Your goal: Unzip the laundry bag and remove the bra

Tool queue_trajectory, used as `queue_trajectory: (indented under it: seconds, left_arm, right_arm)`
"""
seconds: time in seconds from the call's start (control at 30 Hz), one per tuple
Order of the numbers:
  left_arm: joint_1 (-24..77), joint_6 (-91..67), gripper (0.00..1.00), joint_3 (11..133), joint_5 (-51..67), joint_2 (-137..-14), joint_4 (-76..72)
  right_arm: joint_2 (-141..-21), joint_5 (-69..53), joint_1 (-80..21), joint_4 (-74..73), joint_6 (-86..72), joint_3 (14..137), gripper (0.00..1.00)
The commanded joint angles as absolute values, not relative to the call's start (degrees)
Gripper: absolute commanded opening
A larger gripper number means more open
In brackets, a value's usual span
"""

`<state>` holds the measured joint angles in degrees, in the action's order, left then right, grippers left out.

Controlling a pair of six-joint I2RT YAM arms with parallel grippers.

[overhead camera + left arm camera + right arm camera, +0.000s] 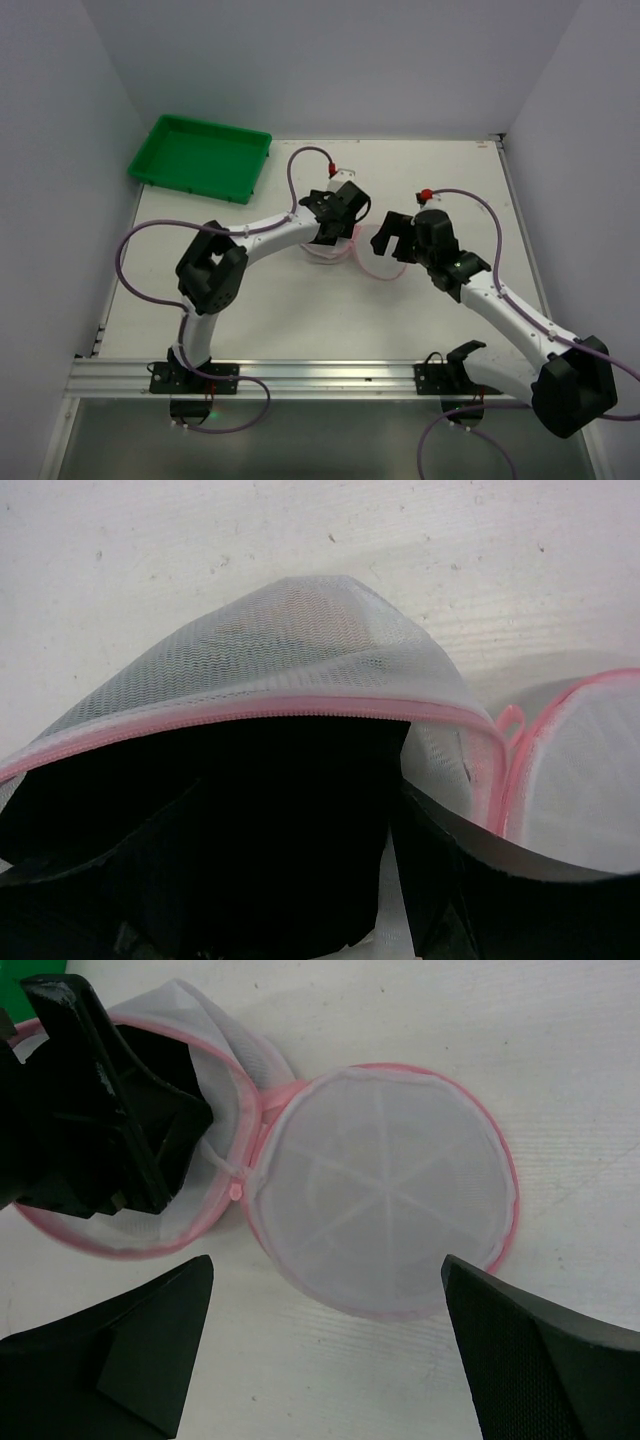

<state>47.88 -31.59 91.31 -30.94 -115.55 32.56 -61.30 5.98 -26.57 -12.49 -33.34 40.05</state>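
The laundry bag (372, 262) lies unzipped at mid table, its two pink-rimmed white mesh halves spread side by side. In the right wrist view the flat round half (385, 1185) lies open and the dome half (215, 1020) is to its left. My left gripper (335, 232) reaches under the pink rim into the dome half (300, 640). Its jaws stand well open and are closing, with nothing pinched between them yet. Most of the bra is hidden. My right gripper (388, 236) is open and empty (325, 1290), hovering just above the flat half.
A green tray (200, 157) stands at the back left, and its corner shows in the right wrist view (40, 968). White walls close in the table on the left, back and right. The arms' cables loop over the table on both sides.
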Motion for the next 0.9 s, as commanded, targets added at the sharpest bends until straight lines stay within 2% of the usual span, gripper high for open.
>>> queue_trajectory:
  seconds: [0.0,0.03,0.13,0.17,0.2,0.23,0.3,0.87]
  left_arm:
    - [47.72,-34.89,0.73,90.37,-34.02,-116.36,28.75]
    - [47.72,-35.07,0.72,89.48,-33.67,-116.37,28.04]
    - [47.72,-36.12,0.54,86.24,-32.17,-116.89,25.84]
    - [47.64,-36.65,0.40,85.61,-31.91,-117.07,24.88]
    - [47.64,-36.74,0.31,84.82,-31.56,-117.24,24.44]
    - [47.55,-36.83,0.14,83.77,-31.29,-117.25,24.09]
    - [47.46,-36.65,0.00,83.32,-30.50,-116.46,23.73]
    - [46.50,-29.80,0.00,80.86,-15.40,-92.04,23.46]
  right_arm:
    - [-62.22,3.87,-26.28,-8.97,-32.34,39.29,0.97]
    - [-62.66,3.69,-26.37,-8.79,-32.34,39.20,0.98]
    - [-63.28,2.73,-26.37,-8.17,-32.69,38.85,0.97]
    - [-63.54,2.38,-26.37,-7.65,-32.87,38.67,0.97]
    - [-63.72,2.03,-26.37,-7.39,-33.05,38.24,0.97]
    - [-63.89,1.33,-26.37,-7.12,-33.13,38.06,0.96]
    - [-64.25,0.88,-26.37,-6.59,-33.48,37.71,0.96]
    - [-69.52,-4.31,-26.37,-1.58,-35.77,37.09,0.93]
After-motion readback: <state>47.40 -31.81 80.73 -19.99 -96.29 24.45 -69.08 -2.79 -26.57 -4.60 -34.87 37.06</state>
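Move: The black bra lies in the open laundry bag, its middle about 4 cm below the left hand, 2 cm to its left and 1 cm back. The bag's middle is about 2 cm left and 6 cm down, level fore and aft; its mesh lid lies open some 8 cm to the left hand's right, 3 cm back and 7 cm lower. From the right hand the bra is about 11 cm left, 6 cm ahead and 10 cm below. Left hand dips 4 cm, pinches the bra, lifts about 13 cm; open right sinks leftward towards the bag. ##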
